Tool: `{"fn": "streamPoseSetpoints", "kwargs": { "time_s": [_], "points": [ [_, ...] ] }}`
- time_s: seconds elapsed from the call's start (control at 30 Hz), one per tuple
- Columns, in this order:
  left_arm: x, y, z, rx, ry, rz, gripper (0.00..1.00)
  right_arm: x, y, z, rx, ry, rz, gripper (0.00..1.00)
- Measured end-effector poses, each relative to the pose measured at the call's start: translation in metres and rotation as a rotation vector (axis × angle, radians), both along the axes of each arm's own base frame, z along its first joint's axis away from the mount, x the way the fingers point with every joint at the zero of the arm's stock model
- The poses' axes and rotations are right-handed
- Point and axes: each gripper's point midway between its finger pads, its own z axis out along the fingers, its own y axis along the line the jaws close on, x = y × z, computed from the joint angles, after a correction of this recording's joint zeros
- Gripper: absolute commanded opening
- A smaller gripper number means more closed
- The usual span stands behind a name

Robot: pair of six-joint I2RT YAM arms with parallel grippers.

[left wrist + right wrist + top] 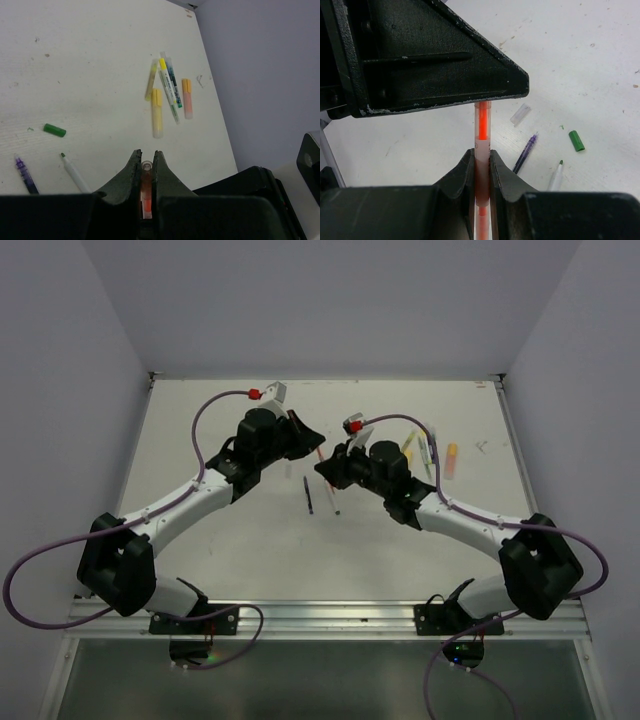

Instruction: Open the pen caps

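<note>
A pink-red pen (482,131) with a clear barrel spans between my two grippers above the table. My right gripper (481,153) is shut on its barrel, and my left gripper (145,156) is shut on its other end (145,172). Seen from above, the left gripper (312,443) and the right gripper (328,468) meet mid-table around the pen (319,453). Whether the left jaws hold its cap is hidden. A loose green cap (576,140) and a clear cap (520,114) lie on the table.
Below the grippers lie a purple pen (526,152) and a white pen with a green tip (556,175). Further right lie a yellow highlighter (157,112), an orange highlighter (187,97) and several thin pens (170,82). Grey walls enclose the table (230,540).
</note>
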Motion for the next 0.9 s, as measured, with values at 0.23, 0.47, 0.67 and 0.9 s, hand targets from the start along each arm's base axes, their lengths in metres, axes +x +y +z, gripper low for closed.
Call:
{"fn": "streamPoseSetpoints", "kwargs": {
  "time_s": [0.23,0.47,0.67,0.9],
  "points": [
    [-0.003,-0.003,0.0,-0.011,0.007,-0.017,0.0,-0.003,-0.003,0.0,0.009,-0.011,-0.004,0.0],
    [-0.005,-0.007,0.005,-0.03,-0.002,-0.039,0.0,-0.005,-0.007,0.003,0.017,-0.02,-0.01,0.0],
    [-0.006,-0.008,0.003,-0.046,0.004,-0.041,0.0,-0.01,-0.01,0.001,0.018,-0.014,-0.009,0.0],
    [0.06,0.069,0.109,-0.184,-0.325,0.307,0.0,-0.083,-0.059,-0.123,-0.276,0.337,0.032,0.0]
  ]
}}
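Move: The orange pen is stretched between my hands: its barrel, pinched by my right fingers, lies about 5 cm back, 2 cm right and 5 cm below my left hand; its cap, already in my left fingers, is likewise 5 cm ahead, 2 cm left and 5 cm above my right. On the table, some 18 cm below my right hand, the white pen lies about 3 cm ahead with no sideways offset, the purple pen 4 cm ahead and 6 cm left, and the green cap 14 cm ahead and 2 cm left. I keep cap and barrel pinched and strain them apart, both hands creeping barely a centimetre back and to the right. Then they spring apart: my left hand shoots up about 11 cm, forward and left with the cap, tipping up and turning counter-clockwise, while my right plunges some 12 cm, back and right with the barrel, its fingers tipping down about 20 degrees. ##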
